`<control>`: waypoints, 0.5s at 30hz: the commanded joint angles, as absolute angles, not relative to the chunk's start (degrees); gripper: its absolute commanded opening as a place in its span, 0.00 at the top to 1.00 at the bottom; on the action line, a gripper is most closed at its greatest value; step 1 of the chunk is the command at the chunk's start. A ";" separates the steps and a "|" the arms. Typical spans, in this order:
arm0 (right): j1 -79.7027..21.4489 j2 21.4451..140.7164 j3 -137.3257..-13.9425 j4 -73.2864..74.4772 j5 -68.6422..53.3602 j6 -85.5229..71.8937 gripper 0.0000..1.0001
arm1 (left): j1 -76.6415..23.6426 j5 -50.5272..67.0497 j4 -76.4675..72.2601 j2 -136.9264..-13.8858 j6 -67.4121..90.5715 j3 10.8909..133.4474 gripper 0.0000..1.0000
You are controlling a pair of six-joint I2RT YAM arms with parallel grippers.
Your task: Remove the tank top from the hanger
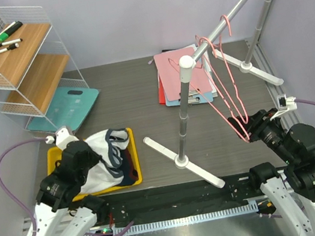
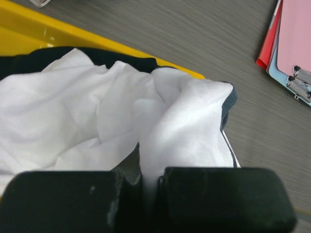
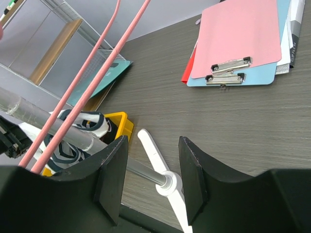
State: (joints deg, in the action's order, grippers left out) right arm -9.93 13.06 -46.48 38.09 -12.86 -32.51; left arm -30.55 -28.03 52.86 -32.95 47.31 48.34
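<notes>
The white tank top with dark trim lies bunched in the yellow tray at the left. My left gripper is down on it. In the left wrist view the left gripper is shut on a fold of the tank top, with white cloth pinched between the pads. Bare pink wire hangers hang from the rail at the right. My right gripper is at their lower end. It stands open with nothing between its fingers, and the hanger wires pass to the left of its left finger.
The rail's stand pole and its white foot are mid-table. Clipboards lie behind it. A wire shelf with markers stands at the back left, with a teal board under it. A second stand leg is at the right.
</notes>
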 commanded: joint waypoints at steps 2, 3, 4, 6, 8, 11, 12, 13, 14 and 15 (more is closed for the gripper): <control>-10.20 13.89 -45.79 34.63 -13.62 -33.40 0.49 | -30.15 -32.60 58.19 -29.01 55.02 49.66 0.96; -10.20 13.71 -45.62 34.45 -13.71 -33.57 0.49 | -30.23 -32.69 57.14 -28.66 54.93 49.22 0.94; -10.20 13.62 -45.18 34.28 -13.71 -33.75 0.49 | -30.23 -32.96 56.95 -28.57 54.93 48.52 0.91; -10.20 13.71 -44.91 34.28 -13.89 -33.84 0.49 | -30.23 -32.87 56.95 -29.53 54.67 48.25 0.65; -10.20 13.45 -44.56 34.19 -14.06 -33.84 0.49 | -30.15 -32.26 57.39 -30.49 54.49 49.12 0.47; -10.19 13.10 -43.95 34.19 -14.06 -33.93 0.49 | -30.23 -32.52 58.44 -30.32 53.88 51.32 0.22; -10.20 12.92 -43.60 34.19 -14.24 -34.10 0.49 | -30.23 -32.69 59.32 -30.06 53.62 52.02 0.18; -10.11 12.83 -43.25 34.19 -14.33 -34.10 0.49 | -30.15 -32.96 59.94 -29.80 53.53 52.73 0.16; -10.19 12.75 -42.89 34.19 -14.50 -34.45 0.49 | -30.15 -33.31 61.16 -29.62 53.53 54.30 0.15; -10.28 12.74 -42.19 34.19 -14.59 -34.63 0.48 | -30.15 -33.40 61.52 -29.10 53.44 55.10 0.15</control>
State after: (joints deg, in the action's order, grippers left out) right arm -9.93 13.23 -43.29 36.97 -13.50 -33.43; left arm -30.44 -30.81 59.20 -30.35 53.52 49.74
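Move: The left hand holds a pinched fold of the white tank top, whose bulk lies about 7 cm below it, roughly 2 cm back and 2 cm left. The middle of the yellow tray is some 3 cm back, 5 cm left and 15 cm below; the dark shirt shows about 6 cm back and 7 cm right, equally low. The rack foot's middle is about 30 cm right and 8 cm back. From the right hand the tray lies some 52 cm left, 4 cm back, 25 cm lower. The left hand stays over the yellow tray and opens its shut fingers nearly wide, letting go of the tank top's fold while easing only about 2 cm back and to the left at almost the same height, with a slight counter-clockwise turn of some 5 degrees. The white cloth still lies against its right finger, and the right hand, half open beside the pink hangers, sinks about 2 cm. ##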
